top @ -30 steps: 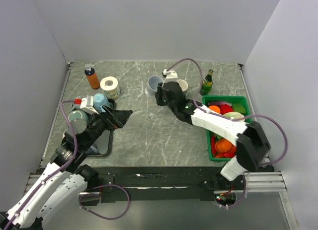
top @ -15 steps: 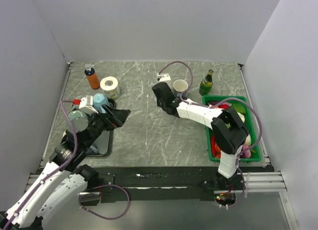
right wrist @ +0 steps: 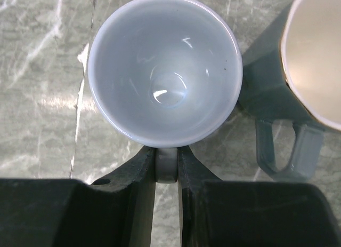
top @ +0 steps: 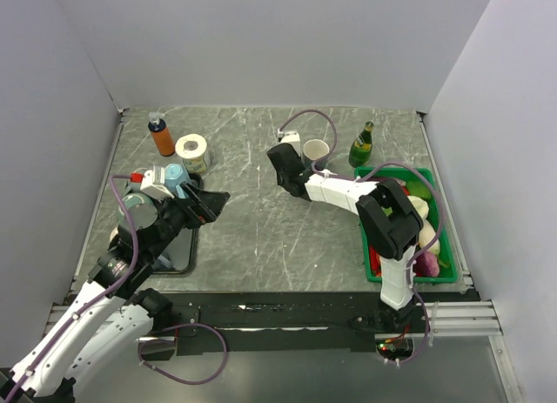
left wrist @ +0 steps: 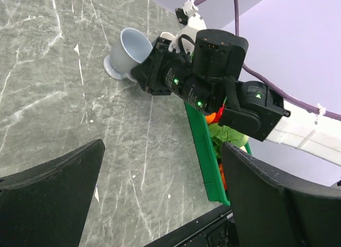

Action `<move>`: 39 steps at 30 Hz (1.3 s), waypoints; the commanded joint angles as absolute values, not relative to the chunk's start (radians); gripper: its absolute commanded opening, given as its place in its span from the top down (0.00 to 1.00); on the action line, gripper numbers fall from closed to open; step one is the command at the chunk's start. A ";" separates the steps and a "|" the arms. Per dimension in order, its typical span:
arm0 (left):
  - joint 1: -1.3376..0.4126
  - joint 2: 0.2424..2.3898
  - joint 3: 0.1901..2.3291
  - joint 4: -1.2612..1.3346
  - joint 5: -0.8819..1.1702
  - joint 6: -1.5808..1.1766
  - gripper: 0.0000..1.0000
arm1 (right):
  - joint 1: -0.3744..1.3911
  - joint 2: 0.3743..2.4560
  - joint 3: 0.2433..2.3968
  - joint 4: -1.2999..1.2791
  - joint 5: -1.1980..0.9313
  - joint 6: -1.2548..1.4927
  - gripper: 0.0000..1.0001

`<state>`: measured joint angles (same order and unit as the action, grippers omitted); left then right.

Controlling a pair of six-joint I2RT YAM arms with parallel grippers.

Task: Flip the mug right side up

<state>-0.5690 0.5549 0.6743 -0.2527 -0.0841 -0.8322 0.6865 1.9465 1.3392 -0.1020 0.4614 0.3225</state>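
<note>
The pale blue mug (right wrist: 165, 71) has its open mouth facing up at the right wrist camera, with its empty inside in view. My right gripper (right wrist: 166, 157) is shut on the mug's handle, one finger on each side. In the left wrist view the mug (left wrist: 125, 48) has its base at the table beside my right gripper (left wrist: 154, 76). In the top view my right gripper (top: 281, 162) covers the mug. My left gripper (top: 209, 203) is open and empty at the left, far from the mug; it also shows in the left wrist view (left wrist: 162, 151).
A grey-green mug with a cream inside (right wrist: 314, 60) stands just right of the blue one, close to my right gripper. A green bottle (top: 361, 144) and a green bin (left wrist: 202, 145) of produce are at the right. An orange bottle (top: 160, 135), a tape roll (top: 192, 151) and a black tray (top: 178, 251) are at the left.
My right wrist has turned and come down with the mug while the arm folded back. The mug, seen beside the gripper a second ago, is now hidden under it in the top view. The left arm barely moved.
</note>
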 commanded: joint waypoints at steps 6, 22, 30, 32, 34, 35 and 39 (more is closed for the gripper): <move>-0.571 0.540 0.686 -0.248 -0.095 -0.841 0.04 | 0.672 1.974 1.437 -0.052 0.492 0.377 0.95; -0.571 0.571 0.860 -0.653 -0.342 -0.998 0.04 | 0.670 1.813 1.451 -0.190 0.454 0.462 0.01; -0.571 0.729 0.997 -1.189 -0.531 -1.323 0.04 | 0.672 1.626 1.341 -0.227 0.309 0.514 0.00; -0.571 0.750 0.953 -1.215 -0.525 -1.367 0.04 | 0.670 1.602 1.307 -0.232 0.284 0.525 0.00; -0.571 0.765 0.907 -1.241 -0.534 -1.465 0.04 | 0.672 1.569 1.284 -0.233 0.249 0.537 0.00; -0.571 0.768 0.896 -1.274 -0.543 -1.503 0.04 | 0.670 1.559 1.266 -0.233 0.241 0.538 0.00; -0.571 0.781 0.882 -1.362 -0.626 -1.695 0.04 | 0.670 1.514 1.223 -0.221 0.216 0.552 0.01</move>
<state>-0.5690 0.7822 0.8806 -1.2064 -0.5194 -1.4609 0.6758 1.5726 1.2640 -0.2256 0.2634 0.5217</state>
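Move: The right hand holds the upright mug by its handle, the mug's middle about 6 cm ahead and level in height. The dark mug stands some 9 cm to the right and also 6 cm ahead; the green bottle is about 18 cm right, 5 cm ahead. From the left hand, the small blue-grey mug lies roughly 19 cm left, 5 cm back, 20 cm below; the light blue mug is 12 cm left and 14 cm ahead, similarly low. Ease the right gripper a centimetre or so forward with the handle still pinched, then open wide to let go of it, and lift away about 12 cm while drawing back some 7 cm from the mug. After a pause, bring the open left gripper left, down about 12 cm and slightly back towards the tray's front part, tipping its fingers down and turning them counter-clockwise. ##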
